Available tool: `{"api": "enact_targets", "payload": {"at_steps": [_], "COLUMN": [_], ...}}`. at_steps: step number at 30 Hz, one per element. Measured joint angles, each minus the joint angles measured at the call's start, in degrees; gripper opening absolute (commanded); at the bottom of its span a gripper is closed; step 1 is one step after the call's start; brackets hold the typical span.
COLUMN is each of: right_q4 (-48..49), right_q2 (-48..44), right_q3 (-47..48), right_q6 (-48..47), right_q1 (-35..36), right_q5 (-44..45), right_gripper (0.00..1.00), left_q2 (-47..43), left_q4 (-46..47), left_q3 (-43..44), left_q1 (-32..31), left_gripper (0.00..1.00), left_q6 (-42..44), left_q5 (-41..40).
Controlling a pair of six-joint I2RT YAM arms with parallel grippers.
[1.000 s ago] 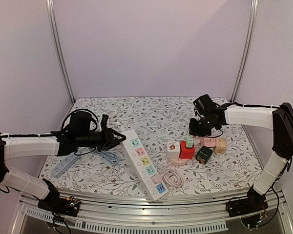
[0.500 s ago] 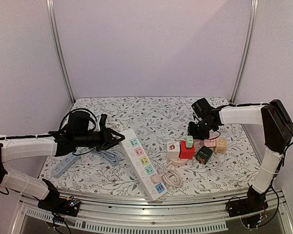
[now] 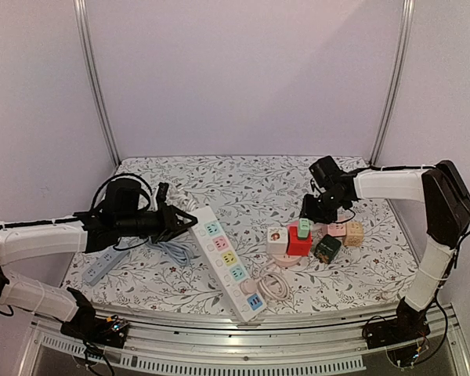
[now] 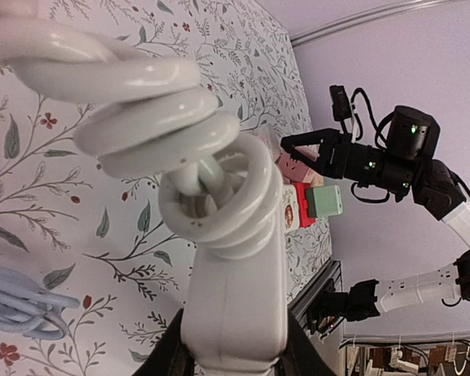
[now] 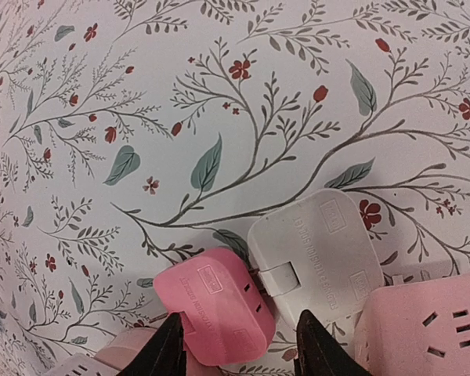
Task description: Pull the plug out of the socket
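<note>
My left gripper (image 3: pixel 180 222) is shut on the cord end of the white power strip (image 3: pixel 229 260). In the left wrist view that end (image 4: pixel 235 313) sits between the jaws, with the coiled white cord (image 4: pixel 188 157) just beyond. A green plug (image 3: pixel 304 227) stands in the red socket cube (image 3: pixel 300 244). My right gripper (image 3: pixel 314 210) hovers behind it, open. In the right wrist view a pink plug (image 5: pixel 219 305) and a white plug (image 5: pixel 317 251) lie flat on the cloth, the pink one between the spread fingers (image 5: pixel 168 345), untouched.
Beside the red cube sit a white cube (image 3: pixel 278 237), a dark green cube (image 3: pixel 327 248), a pink cube (image 3: pixel 337 229) and a beige cube (image 3: pixel 353 233). A coiled cord (image 3: pixel 274 286) lies near the strip's front end. A grey power strip (image 3: pixel 102 269) lies at the left.
My right gripper's jaws have spread apart and its wrist shifted slightly left. The left gripper kept its grip on the white strip, which barely moved.
</note>
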Motion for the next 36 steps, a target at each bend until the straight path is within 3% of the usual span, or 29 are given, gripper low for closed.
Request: {"api": "enact_targets", "payload": {"at_steps": [5, 13, 20, 23, 29, 36], "right_q4": [-1.33, -2.34, -4.63, -4.83, -3.04, -0.57], "right_q2": [-5.44, -23.17, -31.82, -33.31, -32.81, -23.3], "right_q3": [-0.57, -5.84, -7.08, -7.08, -7.06, -5.29], "right_q6": [-0.72, -1.9, -3.39, -3.19, -0.57, -0.02], "right_q1": [-0.17, 1.14, 12.85, 17.35, 23.54, 33.03], "right_q5": [-0.02, -3.54, -4.04, -4.17, -4.11, 0.44], "right_gripper": [0.57, 0.7, 0.7, 0.71, 0.85, 0.99], "left_q2": [-1.16, -1.25, -1.29, -1.62, -3.13, -3.19], "left_q4": [-0.85, -0.87, -0.85, -0.87, -1.77, -1.97], "left_q3": [-0.22, -0.2, -0.2, -0.2, -0.2, -0.17], "left_q1": [0.0, 0.0, 0.11, 0.2, 0.2, 0.2], "left_gripper": [0.04, 0.04, 0.04, 0.04, 0.04, 0.04], "left_q6": [0.31, 0.61, 1.18, 1.9, 3.67, 3.76], "left_q5": [-0.39, -0.17, 0.46, 1.07, 1.55, 1.55]}}
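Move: The round plug in the power strip's near end lies roughly 25 cm back and 20 cm left of the right hand, about level with it. The white tiger block is 7 cm back and 11 cm left of that hand, the red block 7 cm back and 4 cm left. From the left hand, already holding up the strip's far end, the plug is some 14 cm back, 16 cm right and 11 cm lower. Empty right hand rises, swings about 20 cm back and 15 cm left towards the round plug, opening wide. ##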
